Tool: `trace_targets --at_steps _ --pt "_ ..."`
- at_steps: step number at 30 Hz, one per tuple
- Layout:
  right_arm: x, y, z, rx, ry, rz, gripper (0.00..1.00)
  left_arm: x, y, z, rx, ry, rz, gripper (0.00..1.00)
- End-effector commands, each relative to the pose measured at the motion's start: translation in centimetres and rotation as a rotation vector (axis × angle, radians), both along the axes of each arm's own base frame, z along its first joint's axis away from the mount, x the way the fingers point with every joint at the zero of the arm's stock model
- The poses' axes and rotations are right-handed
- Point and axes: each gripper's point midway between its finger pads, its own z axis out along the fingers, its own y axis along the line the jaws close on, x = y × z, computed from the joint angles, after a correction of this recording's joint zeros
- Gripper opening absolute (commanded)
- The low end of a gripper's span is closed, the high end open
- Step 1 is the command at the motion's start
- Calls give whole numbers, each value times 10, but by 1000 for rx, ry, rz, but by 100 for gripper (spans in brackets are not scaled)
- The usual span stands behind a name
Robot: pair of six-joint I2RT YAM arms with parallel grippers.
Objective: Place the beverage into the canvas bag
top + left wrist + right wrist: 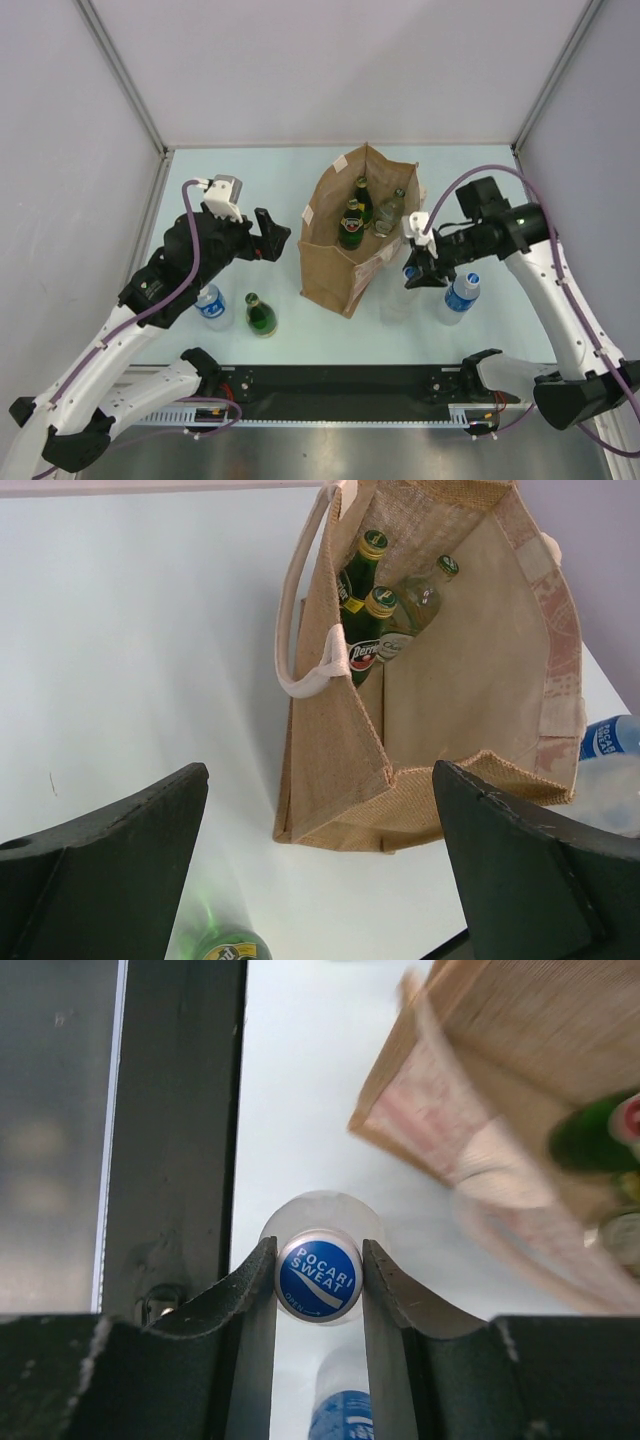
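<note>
The beverage is a clear Pocari Sweat bottle [398, 298] with a blue cap [319, 1276], lifted off the table just right of the canvas bag [335, 272]. My right gripper [318, 1252] is shut on that cap, one finger on each side of it. The tan bag [470, 710] stands open with cream handles. It holds two green Perrier bottles [352, 228] and a clear bottle [388, 212]. My left gripper [272, 240] hangs open left of the bag with nothing between its fingers [110, 870].
A second Pocari Sweat bottle [460, 295] stands right of the held one. A small water bottle [212, 305] and a green bottle [261, 315] stand at the front left. The black rail [340, 385] runs along the near edge. Grey walls enclose the table.
</note>
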Motion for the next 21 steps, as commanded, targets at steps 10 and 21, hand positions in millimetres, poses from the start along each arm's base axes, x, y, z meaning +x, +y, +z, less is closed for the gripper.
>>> trace_targets --at_steps 10,21 --pt "2 49 236 512 -141 -10 0 11 4 33 24 -94 17 100" --pt "107 45 301 653 -247 -272 0 9 6 31 16 -92 22 100"
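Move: The right hand already pinches the Pocari Sweat bottle by its cap, just off the table. The canvas bag's middle lies about 20 cm ahead and 11 cm to its left, some 15 cm lower; the green bottle standing in it is about 19 cm ahead and 11 cm left. The blue-labelled bottle stands level with the hand, roughly 11 cm to its right. From the left hand the bag's middle is some 13 cm ahead, 15 cm right and well below. Steeply upward, the right hand hoists the Pocari Sweat bottle about 25 cm, easing some 5 cm left on the way and then pushing about 7 cm forward as the climb slows, towards the space above the bag's mouth. Its wrist rolls about 30 degrees, swinging the bottle's base out to the left while the fingers keep their pinch on the cap. ##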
